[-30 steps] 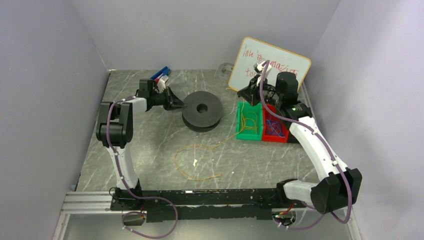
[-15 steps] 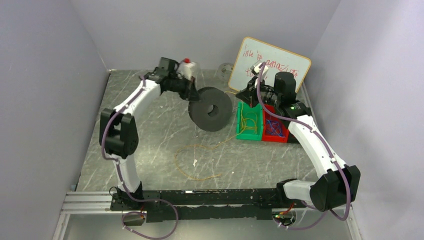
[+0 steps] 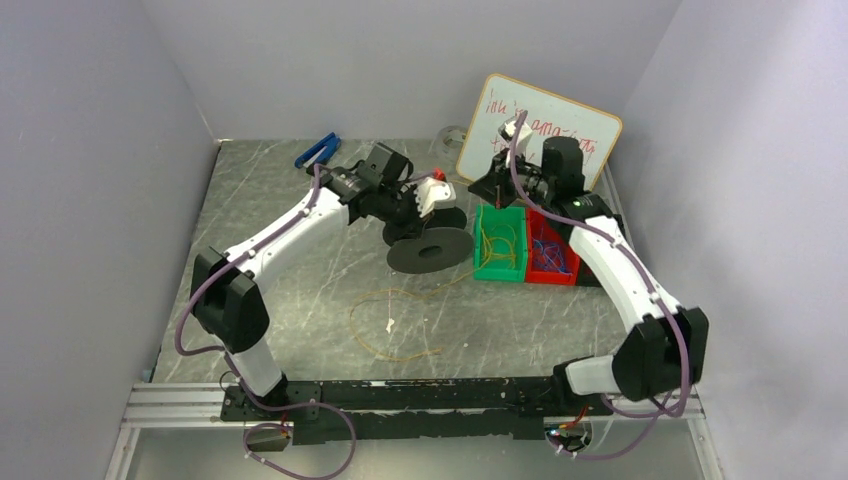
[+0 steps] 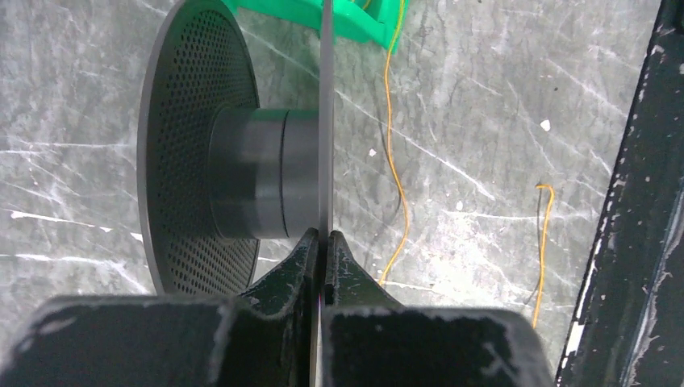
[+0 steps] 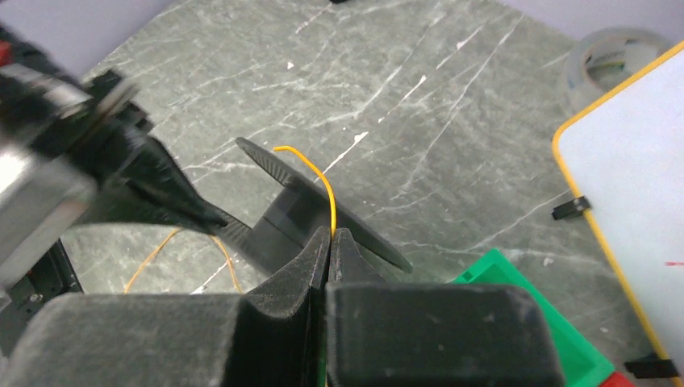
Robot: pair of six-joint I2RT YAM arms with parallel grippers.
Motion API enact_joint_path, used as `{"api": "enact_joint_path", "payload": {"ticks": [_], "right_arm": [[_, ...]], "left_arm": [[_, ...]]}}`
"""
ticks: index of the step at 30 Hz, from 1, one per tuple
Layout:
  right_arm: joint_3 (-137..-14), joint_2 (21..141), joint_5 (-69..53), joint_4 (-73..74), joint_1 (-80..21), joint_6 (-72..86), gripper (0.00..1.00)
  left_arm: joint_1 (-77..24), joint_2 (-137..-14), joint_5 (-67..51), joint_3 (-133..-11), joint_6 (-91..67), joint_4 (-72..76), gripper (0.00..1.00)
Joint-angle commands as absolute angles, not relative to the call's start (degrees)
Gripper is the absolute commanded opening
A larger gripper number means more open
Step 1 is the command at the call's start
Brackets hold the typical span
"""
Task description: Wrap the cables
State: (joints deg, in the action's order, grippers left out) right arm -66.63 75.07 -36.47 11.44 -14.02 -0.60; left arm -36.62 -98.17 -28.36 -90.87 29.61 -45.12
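Observation:
The black spool hangs above the table, tilted, held by one thin flange in my left gripper. In the left wrist view the jaws are shut on that flange edge, with the spool's hub and perforated flange to the left. The yellowish cable lies in loose loops on the table below and runs toward the green bin. My right gripper sits above that bin, shut on the cable's end, which curls up from its fingertips.
A red bin with blue-purple wires stands beside the green one. A whiteboard leans at the back right, a roll of clear tape next to it. A blue tool lies at the back left. Grey walls enclose the table.
My left arm has lifted the spool off the table, carried it right toward the green bin and turned it from lying flat to tilted. The right arm has barely moved.

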Motion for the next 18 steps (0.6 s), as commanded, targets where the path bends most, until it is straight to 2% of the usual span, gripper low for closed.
{"api": "enact_joint_path", "payload": {"ticks": [1, 5, 10, 18], "right_arm": [[-70.7, 81.1, -38.5, 11.4, -13.8, 2.9, 0.0], [-71.8, 85.2, -41.8, 13.0, -13.9, 2.5, 0.0], [-71.4, 87.4, -44.1, 13.6, -14.6, 1.1, 0.0], [-71.7, 91.1, -50.2, 14.8, -15.0, 1.6, 0.0]], "left_arm": [[-38.0, -97.5, -21.7, -89.4, 32.3, -46.1, 0.03], [-38.0, -97.3, -20.8, -89.0, 31.6, -44.6, 0.08], [-38.0, -96.7, -20.9, -89.3, 30.3, -43.3, 0.24], [-37.9, -96.5, -21.0, -90.1, 29.1, -41.4, 0.27]]}}
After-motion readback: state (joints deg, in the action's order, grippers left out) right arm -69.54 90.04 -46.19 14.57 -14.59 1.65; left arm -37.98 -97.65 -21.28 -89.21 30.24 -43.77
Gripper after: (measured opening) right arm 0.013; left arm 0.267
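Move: The left fingers are shut on the upper-left rim of the near flange of the black spool, which is stood on edge. Its hub lies about 4 cm ahead, 6 cm right of and 6 cm below the left hand. From the right hand, which holds the yellow cable near its end, the hub is some 8 cm left, 1 cm back and 14 cm below. The green box is roughly 7 cm right of the right hand, 2 cm ahead and 24 cm down. Down by about 8 cm and, later, some 3 cm to the left goes the right hand, bringing the pinched cable end towards the spool's hub between the flanges while its fingers tip down and swing a little counter-clockwise, about 20 degrees in all. Meanwhile the left fingers open part way and let go of the near flange, staying on either side of it with only about a centimetre of drift. ##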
